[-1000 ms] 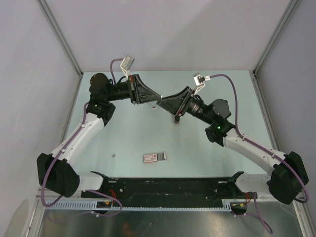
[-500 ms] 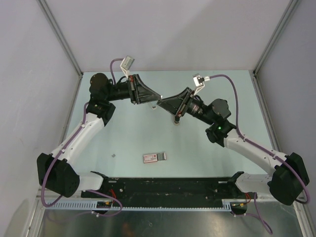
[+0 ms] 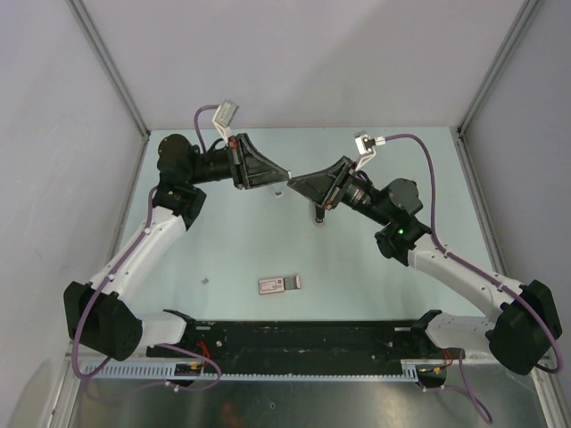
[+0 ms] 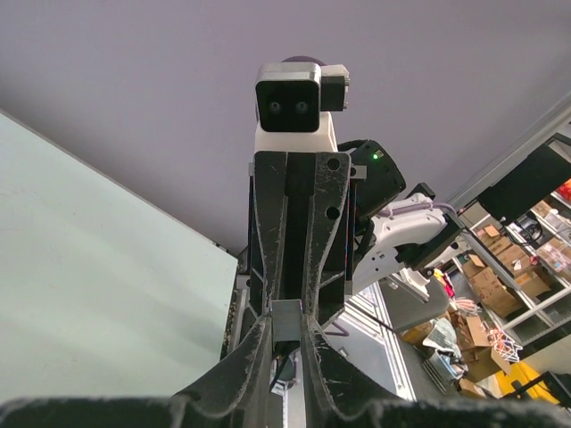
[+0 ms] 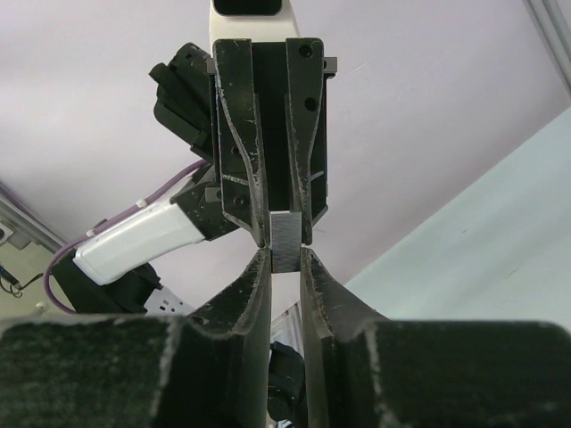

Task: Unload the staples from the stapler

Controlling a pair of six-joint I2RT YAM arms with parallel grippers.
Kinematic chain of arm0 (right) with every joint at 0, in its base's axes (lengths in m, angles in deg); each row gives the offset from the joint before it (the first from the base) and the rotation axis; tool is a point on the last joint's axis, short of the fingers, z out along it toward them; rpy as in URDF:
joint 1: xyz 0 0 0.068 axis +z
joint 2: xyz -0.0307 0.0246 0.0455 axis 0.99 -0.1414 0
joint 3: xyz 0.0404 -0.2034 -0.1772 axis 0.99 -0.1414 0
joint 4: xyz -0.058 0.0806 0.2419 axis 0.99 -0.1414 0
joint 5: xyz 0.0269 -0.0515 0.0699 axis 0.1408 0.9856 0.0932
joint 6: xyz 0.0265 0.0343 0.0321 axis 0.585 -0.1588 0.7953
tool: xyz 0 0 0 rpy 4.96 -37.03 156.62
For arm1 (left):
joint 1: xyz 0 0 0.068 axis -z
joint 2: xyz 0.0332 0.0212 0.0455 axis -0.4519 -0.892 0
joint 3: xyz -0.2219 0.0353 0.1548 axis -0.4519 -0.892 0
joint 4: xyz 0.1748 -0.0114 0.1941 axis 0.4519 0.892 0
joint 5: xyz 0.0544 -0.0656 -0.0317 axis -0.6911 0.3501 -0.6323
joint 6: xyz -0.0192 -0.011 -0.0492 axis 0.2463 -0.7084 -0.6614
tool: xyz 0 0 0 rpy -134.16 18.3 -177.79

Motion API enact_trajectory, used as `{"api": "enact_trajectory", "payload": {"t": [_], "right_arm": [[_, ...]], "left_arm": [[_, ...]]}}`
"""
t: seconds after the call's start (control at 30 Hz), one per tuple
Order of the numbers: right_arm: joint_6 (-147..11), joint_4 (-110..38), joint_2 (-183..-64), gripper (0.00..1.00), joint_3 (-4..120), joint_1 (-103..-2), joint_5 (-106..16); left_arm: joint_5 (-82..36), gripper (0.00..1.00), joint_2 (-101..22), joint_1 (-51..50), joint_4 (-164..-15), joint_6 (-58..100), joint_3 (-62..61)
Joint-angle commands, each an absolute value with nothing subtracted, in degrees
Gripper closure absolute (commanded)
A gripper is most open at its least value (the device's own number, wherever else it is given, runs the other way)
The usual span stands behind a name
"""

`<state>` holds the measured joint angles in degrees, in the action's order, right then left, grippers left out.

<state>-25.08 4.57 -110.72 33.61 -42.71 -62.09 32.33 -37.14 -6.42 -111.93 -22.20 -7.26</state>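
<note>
The box of staples, a small flat pink-and-white block with a darker right end, lies on the table near the front, apart from both grippers. My left gripper and right gripper meet tip to tip in the air above the far middle of the table. A small grey ribbed block, like a strip of staples, is pinched between both pairs of fingertips. It also shows in the right wrist view. The left gripper and the right gripper are both shut on it.
A thin dark bar lies on the pale green table below the right gripper. A tiny speck lies left of the box of staples. Grey walls enclose the table; the black base rail runs along the front.
Both grippers, still joined on the grey block, have drawn slightly apart. The box of staples has not moved.
</note>
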Motion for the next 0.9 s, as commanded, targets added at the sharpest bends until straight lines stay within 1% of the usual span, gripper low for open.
{"api": "enact_trajectory", "payload": {"t": [0.0, 0.07, 0.2, 0.3, 0.4, 0.43, 0.57, 0.63, 0.77, 0.8, 0.87], "right_arm": [[-24.9, 7.4, -109.9, 0.83, 34.7, -42.5, -61.4], [-24.7, 8.0, -110.2, 0.83, 34.7, -42.4, -61.6], [-24.7, 8.1, -110.8, 0.88, 34.7, -41.9, -61.7], [-25.1, 7.5, -110.8, 0.90, 34.7, -41.7, -61.5], [-26.3, 5.0, -110.2, 0.92, 34.7, -41.5, -61.0], [-26.9, 3.5, -109.9, 0.92, 34.7, -41.5, -60.9], [-30.0, -4.5, -108.3, 0.93, 34.7, -41.4, -60.1], [-32.1, -9.2, -107.3, 0.93, 34.7, -41.0, -59.5], [-35.5, -18.6, -105.5, 0.94, 34.7, -40.7, -58.6], [-36.3, -20.8, -105.1, 0.94, 34.7, -40.6, -58.3], [-37.6, -24.8, -104.7, 0.94, 34.7, -40.2, -57.6]], "left_arm": [[35.3, 0.76, -35.0, -5.9, -113.3, -20.9, -7.7], [35.3, 0.76, -35.0, -5.9, -113.3, -21.0, -7.6], [35.3, 0.75, -34.9, -5.9, -113.4, -20.9, -7.7], [35.2, 0.65, -34.9, -5.9, -113.4, -20.9, -7.8], [34.7, 0.48, -34.9, -6.0, -113.3, -20.7, -7.8], [34.5, 0.44, -34.9, -6.1, -113.4, -20.7, -7.8], [33.8, 0.38, -35.2, -7.6, -113.3, -20.3, -7.2], [33.3, 0.32, -35.3, -9.1, -113.0, -19.7, -7.2], [32.3, 0.29, -35.4, -12.4, -109.2, -15.9, -7.3], [32.2, 0.29, -35.5, -12.8, -106.6, -13.3, -7.3], [29.8, 0.29, -35.8, -13.2, -96.0, -3.8, -5.8]]}}
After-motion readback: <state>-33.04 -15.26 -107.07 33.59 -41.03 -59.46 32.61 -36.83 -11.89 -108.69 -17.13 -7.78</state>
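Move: Between the two sets of fingertips sits the small staple strip, pinched from both sides and about 1 cm to the right of the left hand's point. The red-and-white staple box lies some 39 cm below both hands, about 6 cm back and 2 cm to their left. From the right hand, the stapler is about 25 cm ahead, 9 cm right and 39 cm down, and the pale blue piece 31 cm ahead, 5 cm left and 40 cm down. Opening wide, the left fingers let go of the staple strip, and the hand then draws off forward and left by about 3.5 cm. The right fingers keep their pinch, with rising grip effort; that hand waits, then sinks about 5.5 cm towards the table and staple box, its fingertips tipping down some 15 degrees. ##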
